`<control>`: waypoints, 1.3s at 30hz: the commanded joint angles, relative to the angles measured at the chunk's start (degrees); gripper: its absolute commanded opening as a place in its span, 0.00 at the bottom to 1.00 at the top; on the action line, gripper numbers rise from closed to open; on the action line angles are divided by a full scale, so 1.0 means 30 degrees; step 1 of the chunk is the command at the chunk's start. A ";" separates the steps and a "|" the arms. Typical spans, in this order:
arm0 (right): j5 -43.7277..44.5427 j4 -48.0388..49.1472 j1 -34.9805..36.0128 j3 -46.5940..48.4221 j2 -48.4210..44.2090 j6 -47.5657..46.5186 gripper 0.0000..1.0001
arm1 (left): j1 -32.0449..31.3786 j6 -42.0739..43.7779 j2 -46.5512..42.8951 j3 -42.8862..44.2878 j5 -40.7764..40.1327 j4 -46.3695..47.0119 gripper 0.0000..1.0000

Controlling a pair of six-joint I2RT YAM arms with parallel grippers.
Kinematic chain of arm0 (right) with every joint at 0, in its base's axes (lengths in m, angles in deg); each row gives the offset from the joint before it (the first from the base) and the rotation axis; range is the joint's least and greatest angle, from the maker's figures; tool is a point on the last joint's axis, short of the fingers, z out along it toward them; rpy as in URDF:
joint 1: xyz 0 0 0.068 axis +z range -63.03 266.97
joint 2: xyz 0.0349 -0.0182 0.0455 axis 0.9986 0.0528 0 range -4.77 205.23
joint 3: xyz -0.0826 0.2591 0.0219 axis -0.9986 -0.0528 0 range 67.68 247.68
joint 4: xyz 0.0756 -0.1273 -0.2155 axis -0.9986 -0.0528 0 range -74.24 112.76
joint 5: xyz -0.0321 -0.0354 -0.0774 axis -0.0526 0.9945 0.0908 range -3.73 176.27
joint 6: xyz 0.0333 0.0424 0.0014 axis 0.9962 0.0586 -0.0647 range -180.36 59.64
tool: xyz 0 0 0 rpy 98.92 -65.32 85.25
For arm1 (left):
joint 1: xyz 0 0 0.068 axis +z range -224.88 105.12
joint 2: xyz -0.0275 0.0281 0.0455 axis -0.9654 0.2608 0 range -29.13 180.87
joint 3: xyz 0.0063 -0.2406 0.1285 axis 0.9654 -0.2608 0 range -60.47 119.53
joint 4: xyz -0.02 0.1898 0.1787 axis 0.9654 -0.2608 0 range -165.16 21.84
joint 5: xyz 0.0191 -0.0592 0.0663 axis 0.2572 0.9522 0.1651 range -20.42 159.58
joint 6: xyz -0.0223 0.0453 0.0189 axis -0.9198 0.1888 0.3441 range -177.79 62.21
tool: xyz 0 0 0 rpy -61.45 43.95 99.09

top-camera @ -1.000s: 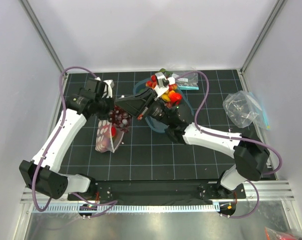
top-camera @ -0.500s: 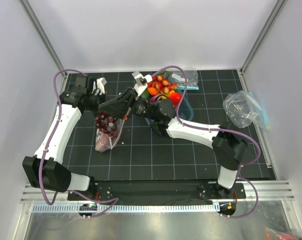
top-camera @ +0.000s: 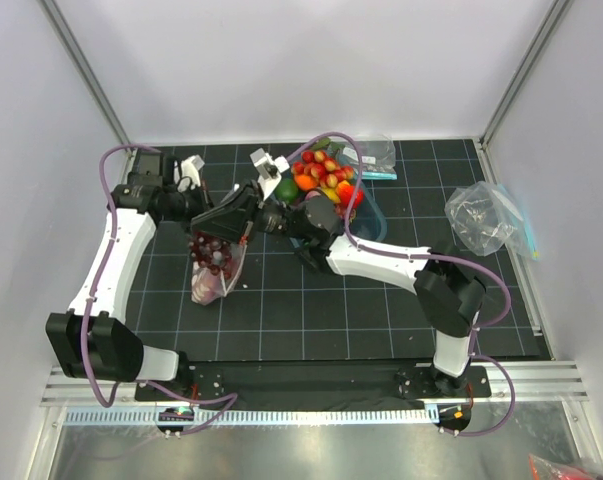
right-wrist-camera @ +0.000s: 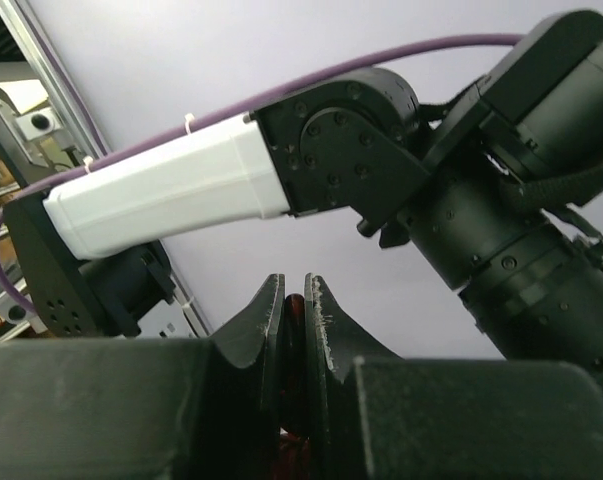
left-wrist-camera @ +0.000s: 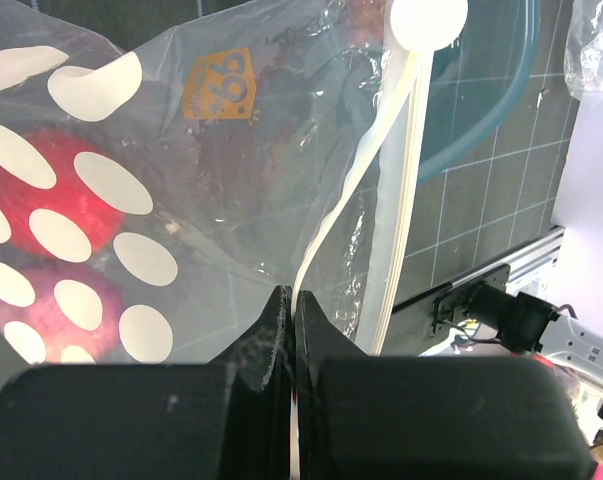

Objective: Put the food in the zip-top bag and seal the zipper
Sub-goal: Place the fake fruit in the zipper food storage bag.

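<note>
The white-dotted zip-top bag (top-camera: 211,285) stands at the left of the mat, mouth up. My left gripper (top-camera: 194,199) is shut on its mouth edge, pinching one lip of the white zipper (left-wrist-camera: 396,180) between its fingertips (left-wrist-camera: 293,300). Inside the bag lie the red tomato (left-wrist-camera: 41,215) and the purple-pink onion (left-wrist-camera: 51,305). My right gripper (top-camera: 207,228) reaches across from the right and is shut on the dark purple grape bunch (top-camera: 213,252), which hangs at the bag's mouth. A dark red piece of the bunch (right-wrist-camera: 294,305) shows between the right fingers.
The blue tray (top-camera: 369,215) with several toy fruits sits behind my right arm at the middle back. A plain clear bag (top-camera: 481,215) lies at the right edge, another one (top-camera: 376,152) at the back. The left wall stands close to my left arm.
My right gripper has carried the grape bunch left and down onto the bag's mouth. My left gripper has stayed nearly in place while holding the bag's edge.
</note>
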 commanded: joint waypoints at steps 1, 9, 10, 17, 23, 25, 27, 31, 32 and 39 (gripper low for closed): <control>0.0085 0.1155 -0.0256 -0.0588 -0.1326 -0.1048 0.01 | 0.0273 -0.0262 -0.0458 -0.0115 0.0912 0.0675 0.00; 0.1402 0.4604 -0.1455 -0.2640 -0.1414 0.0996 0.01 | 0.0625 -0.0468 -0.0750 -0.0555 0.1059 0.0997 0.00; 0.1607 0.5049 -0.1806 -0.3048 -0.1356 0.1351 0.01 | 0.0596 -0.0468 -0.0838 -0.0584 0.0971 0.0968 0.00; 0.2692 0.6079 -0.2805 -0.4077 -0.1326 0.2292 0.01 | 0.0654 -0.0439 -0.1013 -0.0496 0.0532 0.0851 0.00; 0.3396 0.5701 -0.3186 -0.4781 -0.1385 0.2322 0.01 | 0.0625 -0.0409 -0.1248 -0.0467 0.0355 0.0763 0.00; 0.3454 0.5552 -0.3186 -0.4956 -0.1356 0.2117 0.01 | 0.0654 -0.0410 -0.1336 -0.0350 0.0268 0.0676 0.00; 0.3600 0.5232 -0.3186 -0.5132 -0.1384 0.1941 0.01 | 0.0654 -0.0380 -0.1395 -0.0262 0.0150 0.0617 0.00; 0.3630 0.3592 -0.2749 -0.4870 -0.1355 0.0948 0.01 | 0.0625 -0.0409 -0.1687 -0.0233 0.0121 0.0616 0.00; 0.3746 0.3211 -0.2544 -0.4869 -0.1413 0.0596 0.01 | 0.0654 -0.0409 -0.1746 -0.0204 0.0092 0.0587 0.00; 0.5297 -0.1088 -0.1518 -0.4927 -0.1999 -0.2329 0.01 | 0.0654 -0.0409 -0.2800 0.0411 -0.1516 0.0090 0.00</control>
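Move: The right gripper already holds the grapes by the top, the bunch hanging about 10 cm below it. From that hand the bag mouth lies some 9 cm ahead, 3 cm right and 22 cm lower; the bagged fruit is level with it fore and aft, 5 cm left and 35 cm lower; the basket is about 27 cm ahead, 27 cm right and 37 cm lower. From the left hand, which pinches the rim, the mouth's middle is 5 cm right, 1 cm back and 4 cm lower. Carry the held grapes forward about 8 cm while sinking and drifting right, over to the open side of the bag, turning the right wrist some 15 degrees clockwise; then come back left 2 cm and keep lowering the bunch into the mouth, nearly 10 cm down in all. Keep the left fingers pinched on the rim, easing it slightly up and left late on. ##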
